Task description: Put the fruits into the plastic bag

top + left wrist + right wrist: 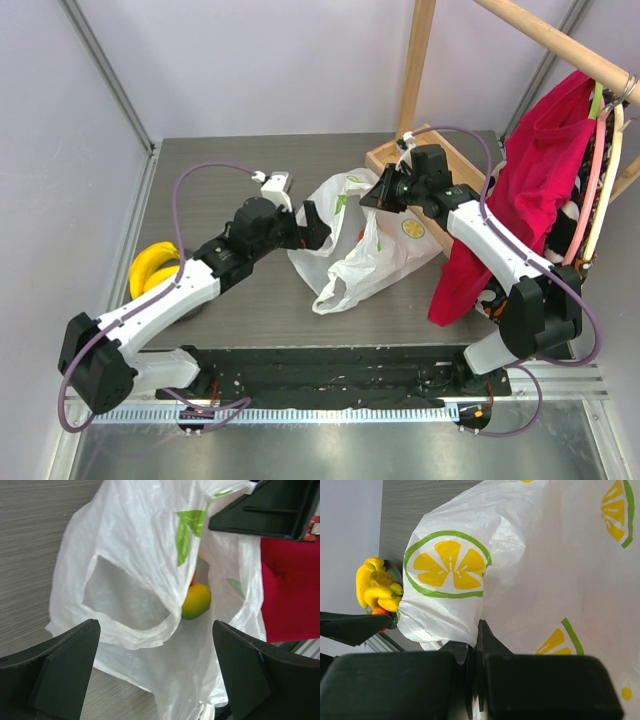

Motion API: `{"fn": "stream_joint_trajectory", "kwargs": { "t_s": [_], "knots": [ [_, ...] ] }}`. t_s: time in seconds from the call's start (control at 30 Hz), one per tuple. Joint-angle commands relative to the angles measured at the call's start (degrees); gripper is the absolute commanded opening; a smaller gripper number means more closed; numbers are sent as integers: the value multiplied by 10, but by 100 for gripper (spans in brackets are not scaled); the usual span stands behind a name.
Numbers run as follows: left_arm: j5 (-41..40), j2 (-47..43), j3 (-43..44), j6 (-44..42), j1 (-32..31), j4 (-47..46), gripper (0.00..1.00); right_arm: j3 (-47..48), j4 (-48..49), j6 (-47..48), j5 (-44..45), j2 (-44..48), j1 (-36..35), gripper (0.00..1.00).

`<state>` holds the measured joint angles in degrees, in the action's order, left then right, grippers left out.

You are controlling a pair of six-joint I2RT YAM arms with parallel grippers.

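The plastic bag [352, 262], white with lemon prints, lies crumpled mid-table with its mouth held up. My right gripper [384, 192] is shut on the bag's upper edge; the thin film is pinched between its closed fingers [479, 632]. My left gripper [310, 226] stands open at the bag's mouth [155, 677], with nothing between its fingers. Inside the bag lies a green-yellow mango-like fruit [196, 601], and a red-orange fruit [362, 236] shows through the film. A yellow banana bunch [155, 266] sits far left, with a small orange fruit [379, 611] beside it.
The banana bunch rests on a dark round plate [393, 572] near the table's left edge. A red cloth [528, 190] hangs from a wooden rack at the right, beside the right arm. A wooden box [440, 160] stands behind the bag.
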<state>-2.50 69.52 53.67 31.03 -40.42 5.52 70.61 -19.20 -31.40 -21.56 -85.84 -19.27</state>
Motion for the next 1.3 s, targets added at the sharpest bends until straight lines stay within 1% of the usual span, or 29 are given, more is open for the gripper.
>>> {"fn": "stream_joint_trajectory", "kwargs": {
  "t_s": [0.0,0.07,0.1,0.23,0.37,0.47,0.6,0.67,0.73,0.77,0.87,0.9,0.93,1.03,1.07,1.13,1.17,1.2,1.23,1.27],
  "knots": [
    [-9,-45,-32,2,45,18,100,13,9,5,1,27,2,1],
    [-14,-70,-44,8,65,27,100,12,10,5,1,28,2,1],
    [-17,-77,-48,11,84,44,100,12,10,5,1,27,3,1],
    [-46,-113,-64,25,124,85,100,11,12,4,0,27,2,1],
    [-94,-147,-86,58,153,123,100,10,14,4,-1,26,2,1],
    [-129,-162,-100,79,180,173,100,9,14,4,-1,28,2,1],
    [-160,-189,-117,130,235,222,100,7,14,5,-1,30,2,1],
    [-164,-198,-127,141,258,243,100,8,14,5,-1,30,2,1],
    [-166,-208,-132,152,297,260,100,7,14,5,-1,31,2,1],
    [-171,-210,-132,156,321,282,100,7,14,6,-1,31,3,1],
    [-210,-213,-121,174,359,335,100,7,14,7,-1,32,2,1],
    [-223,-213,-117,180,366,348,100,7,14,7,-2,32,2,1],
    [-252,-208,-110,185,371,364,100,7,14,7,-3,32,2,1],
    [-291,-197,-89,206,388,421,100,8,14,10,-6,31,2,1],
    [-314,-186,-83,212,395,453,100,10,15,10,-7,31,2,1],
    [-330,-177,-71,213,402,475,100,11,15,12,-9,30,2,1],
    [-337,-171,-71,205,427,482,100,11,15,12,-12,29,2,1],
    [-334,-170,-71,203,439,485,100,11,17,11,-13,29,2,1],
    [-328,-172,-71,200,452,487,100,11,18,11,-15,28,2,1],
    [-316,-174,-73,194,480,484,100,11,19,11,-18,27,3,1]
  ]
}}
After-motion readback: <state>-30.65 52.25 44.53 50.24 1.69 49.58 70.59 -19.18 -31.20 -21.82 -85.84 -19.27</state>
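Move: The loose bananas in the fruit bowl lie about 30 cm to the left gripper's left, 8 cm back and 19 cm below. The banana bunch is some 5 cm farther left of them and 4 cm farther out; the tomato is about 5 cm nearer the base and 3 cm farther left. The open bag is roughly 10 cm to this gripper's right, 1 cm ahead and 17 cm below. From the right gripper the loose bananas are about 41 cm left and 15 cm back. Swing the empty left gripper left, away from the bag mouth and across to the fruit bowl, about 34 cm, sinking some 10 cm on the way and drawing back in the later half. Turn it counter-clockwise roughly 75 degrees while tipping the fingers down towards the fruit, and leave them wide open. Hold the right gripper still, keeping its pinch on the bag rim. ##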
